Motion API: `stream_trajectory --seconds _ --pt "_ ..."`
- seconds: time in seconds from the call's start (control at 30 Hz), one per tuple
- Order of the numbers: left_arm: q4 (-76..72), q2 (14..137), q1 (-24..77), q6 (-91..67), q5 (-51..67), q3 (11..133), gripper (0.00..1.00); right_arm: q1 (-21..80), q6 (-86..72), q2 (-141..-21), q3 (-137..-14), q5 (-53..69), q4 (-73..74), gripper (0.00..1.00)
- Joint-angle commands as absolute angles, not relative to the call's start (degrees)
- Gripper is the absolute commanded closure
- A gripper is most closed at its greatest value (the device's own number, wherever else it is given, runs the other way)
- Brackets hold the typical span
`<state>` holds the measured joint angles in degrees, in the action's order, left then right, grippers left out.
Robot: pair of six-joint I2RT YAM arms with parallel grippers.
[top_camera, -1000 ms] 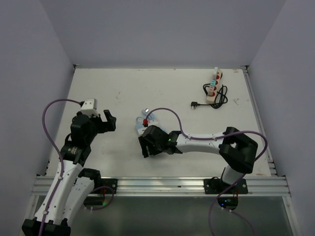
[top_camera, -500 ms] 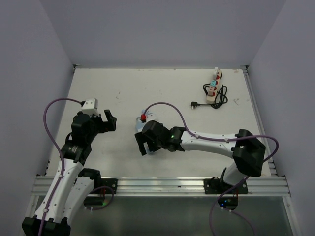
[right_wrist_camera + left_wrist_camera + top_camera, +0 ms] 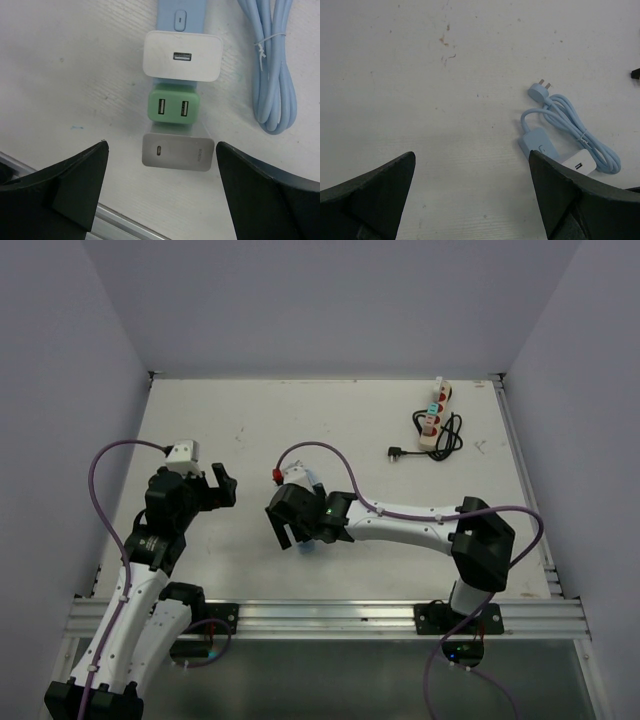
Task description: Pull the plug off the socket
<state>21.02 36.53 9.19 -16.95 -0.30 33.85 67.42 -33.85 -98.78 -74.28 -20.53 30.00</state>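
Straight below my right gripper (image 3: 161, 150) lies a light blue socket strip (image 3: 180, 17) with three chargers plugged in a row: a white one (image 3: 182, 56), a green one (image 3: 175, 107) and a grey one (image 3: 178, 152). The right jaws stand open, one finger on each side of the grey charger and apart from it. In the top view the right gripper (image 3: 287, 528) covers most of the strip. My left gripper (image 3: 471, 155) is open over bare table, left of the strip (image 3: 538, 142) and its white charger (image 3: 577, 162).
The strip's blue cable (image 3: 272, 75) lies bundled beside it, ending in a blue plug (image 3: 538, 90). A second white socket strip (image 3: 437, 412) with a black cable (image 3: 447, 435) and black plug (image 3: 397, 451) lies at the back right. The table's metal front rail (image 3: 125, 225) runs close by.
My right gripper's jaws have spread wider and the gripper has risen a little over the chargers. The left arm has not moved.
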Motion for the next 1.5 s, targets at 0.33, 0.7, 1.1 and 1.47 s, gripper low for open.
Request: stream_trajectory --seconds 0.33,0.7,1.1,1.47 --pt "20.39 36.74 9.49 -18.19 -0.26 34.45 0.0 67.68 -35.42 -100.46 -74.36 -22.42 31.82 0.19" --pt "22.33 40.16 9.58 -28.11 6.84 32.87 0.0 67.15 -36.56 -100.9 -71.55 -20.92 28.74 0.37" --pt "16.18 43.68 9.67 -40.06 15.2 25.15 0.0 60.83 -39.28 -93.96 -59.7 -13.55 19.35 0.78" --pt "3.53 53.51 13.18 -49.83 15.74 23.55 0.03 58.19 -38.85 -91.58 -54.76 -8.35 13.45 0.82"
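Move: The grey plug, at the near end of the blue socket, sits almost under the open right gripper: about 1 cm to its right and 4 cm below. From the right hand the green plug is 3 cm ahead, the white plug 5 cm ahead and 2 cm left, and the coiled cord some 8 cm ahead, 4 cm right. For the left hand the socket's middle is about 16 cm right, 3 cm back and 15 cm below; the grey plug lies 18 cm right, 7 cm back and 11 cm below. Lower the right gripper about 3 cm, easing slightly right, and close its fingers on the two sides of the grey plug; keep hold while shifting 2 cm right and a little forward, rolling its left side up some 15 degrees. Meanwhile bring the open left gripper down and right towards the socket, tipping its fingers downward and rolling its left side up, without touching. ##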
